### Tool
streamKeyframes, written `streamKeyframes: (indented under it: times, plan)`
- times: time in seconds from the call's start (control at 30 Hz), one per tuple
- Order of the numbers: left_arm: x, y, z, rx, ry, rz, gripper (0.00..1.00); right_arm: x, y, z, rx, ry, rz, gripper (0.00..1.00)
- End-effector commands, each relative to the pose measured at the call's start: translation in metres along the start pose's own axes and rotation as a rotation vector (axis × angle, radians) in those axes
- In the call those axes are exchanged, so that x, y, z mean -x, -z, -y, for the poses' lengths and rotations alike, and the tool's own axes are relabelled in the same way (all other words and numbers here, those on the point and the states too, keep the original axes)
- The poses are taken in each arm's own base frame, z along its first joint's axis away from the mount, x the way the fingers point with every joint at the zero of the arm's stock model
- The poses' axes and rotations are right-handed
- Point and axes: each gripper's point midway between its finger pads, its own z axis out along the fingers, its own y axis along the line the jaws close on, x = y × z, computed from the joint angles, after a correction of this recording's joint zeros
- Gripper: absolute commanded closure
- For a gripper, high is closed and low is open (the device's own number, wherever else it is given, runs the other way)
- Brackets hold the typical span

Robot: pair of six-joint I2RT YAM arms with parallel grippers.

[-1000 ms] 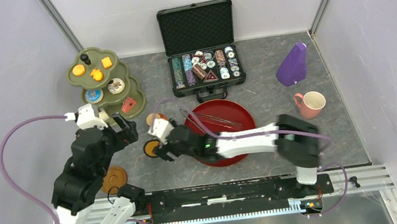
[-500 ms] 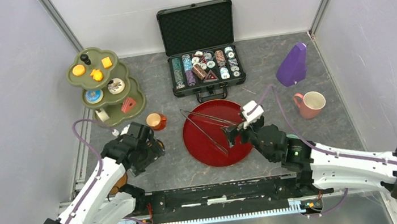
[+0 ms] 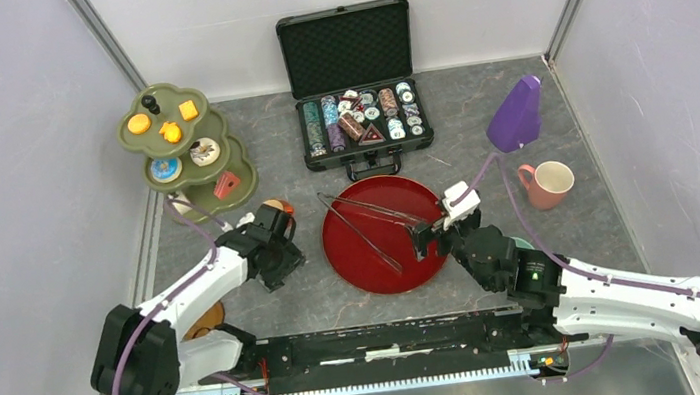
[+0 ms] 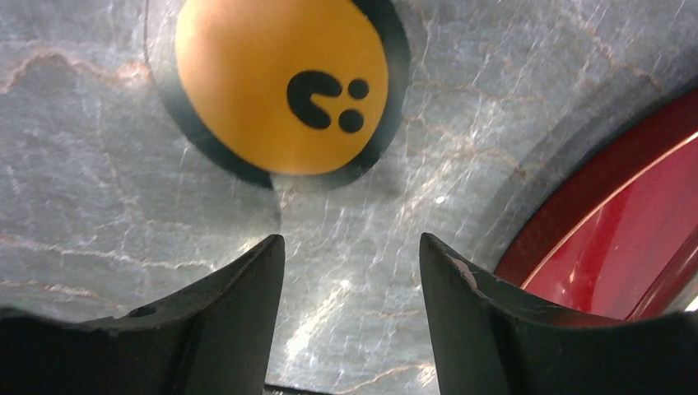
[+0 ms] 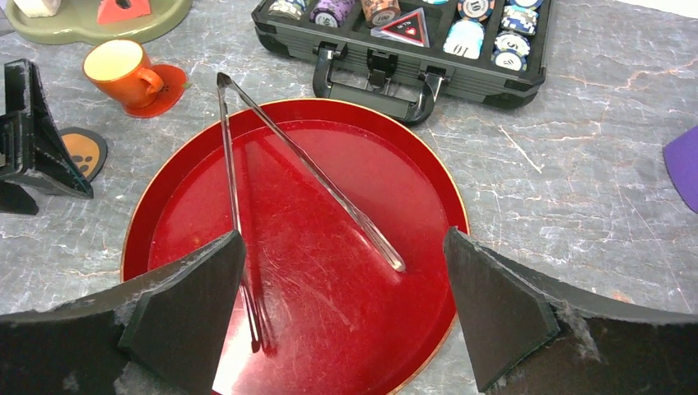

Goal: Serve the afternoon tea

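An orange round coaster [image 4: 280, 86] with a black rim and a black paw mark lies flat on the grey table, also seen as the coaster [image 5: 85, 152] in the right wrist view. My left gripper [image 4: 350, 239] hangs low just short of it, open, with only bare table between the fingers [image 5: 25, 123]. From above, the left gripper [image 3: 276, 265] sits just below the orange cup [image 3: 277, 208], which stands on its saucer [image 5: 169, 82]. My right gripper [image 3: 429, 240] is open and empty over the right part of the red tray [image 5: 411, 189]. The olive-green stand [image 3: 181, 148] carries several sweets.
Metal tongs [image 5: 313, 177] lie open on the red tray. An open black case of poker chips [image 3: 362, 120] stands behind it. A purple object [image 3: 515, 115] and a pink cup [image 3: 548, 183] are at the right. Another orange saucer [image 3: 201, 316] lies by the left arm's base.
My right arm pulled back from the coaster on the left to the tray's right side. My left arm came down and reached out low beside the coaster, its jaws narrowing somewhat.
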Motion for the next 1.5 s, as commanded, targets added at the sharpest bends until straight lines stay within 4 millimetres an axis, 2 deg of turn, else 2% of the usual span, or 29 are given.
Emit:
streamKeyframes:
  times: [0.0, 0.1, 0.2, 0.23, 0.37, 0.5, 0.8, 0.93, 1.07, 1.23, 1.37, 1.47]
  plan:
    - [0.022, -0.013, 0.023, -0.043, 0.077, 0.09, 0.34, -0.004, 0.0, 0.006, -0.029, 0.002, 0.0, 0.02]
    - [0.029, -0.022, 0.022, -0.007, 0.07, 0.085, 0.39, -0.006, 0.001, 0.008, -0.032, 0.009, -0.004, 0.02]
    - [0.034, -0.029, 0.018, 0.026, 0.068, 0.083, 0.51, -0.009, 0.003, 0.013, -0.052, 0.018, -0.011, 0.02]
    - [0.036, -0.03, 0.016, 0.036, 0.069, 0.084, 0.52, -0.009, 0.003, 0.014, -0.056, 0.019, -0.012, 0.02]
    - [0.046, -0.032, 0.005, 0.071, 0.073, 0.111, 0.52, -0.011, 0.006, 0.017, -0.061, 0.013, -0.008, 0.02]
    - [0.063, -0.034, -0.004, 0.098, 0.094, 0.138, 0.53, -0.01, 0.006, 0.018, -0.066, 0.01, -0.01, 0.02]
    - [0.096, -0.039, -0.006, 0.118, 0.045, 0.185, 0.48, -0.003, 0.003, 0.009, -0.036, 0.002, -0.012, 0.02]
    - [0.107, -0.033, -0.005, 0.116, 0.048, 0.216, 0.55, -0.006, 0.002, 0.005, -0.025, -0.009, -0.023, 0.02]
    - [0.114, -0.031, -0.002, 0.089, 0.059, 0.251, 0.55, -0.01, 0.003, 0.005, -0.02, -0.002, -0.046, 0.02]
    - [0.116, -0.038, -0.006, 0.101, 0.089, 0.231, 0.56, -0.002, 0.007, 0.008, -0.032, -0.005, -0.05, 0.02]
    - [0.122, -0.043, -0.009, 0.093, 0.124, 0.234, 0.63, -0.003, 0.011, 0.008, -0.02, -0.032, -0.046, 0.02]
    - [0.125, -0.048, -0.004, 0.052, 0.15, 0.207, 0.64, -0.001, 0.013, 0.013, -0.035, -0.027, -0.038, 0.02]
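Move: The black-rimmed yellow coaster lies flat just off the left fingertips, its middle about 4 cm ahead and 6 cm to the left, a couple of centimetres below. The orange cup on its red saucer stands about 14 cm ahead, practically in line; the red tray's middle is some 23 cm to the right of the hand and 6 cm farther out. From the right hand the coaster is roughly 38 cm left, about level fore and aft, 17 cm below. Forward and slightly down at first, the left hand sinks about 1.5 cm to bring its tips to the coaster's near edge, then sweeps forward and left low along the table, some 12 cm in all, pushing the coaster along beside the orange cup as the fingers narrow by about half and the hand turns some 10 degrees counter-clockwise. The open right hand dips about 3 cm over the red tray, then rises a little. ##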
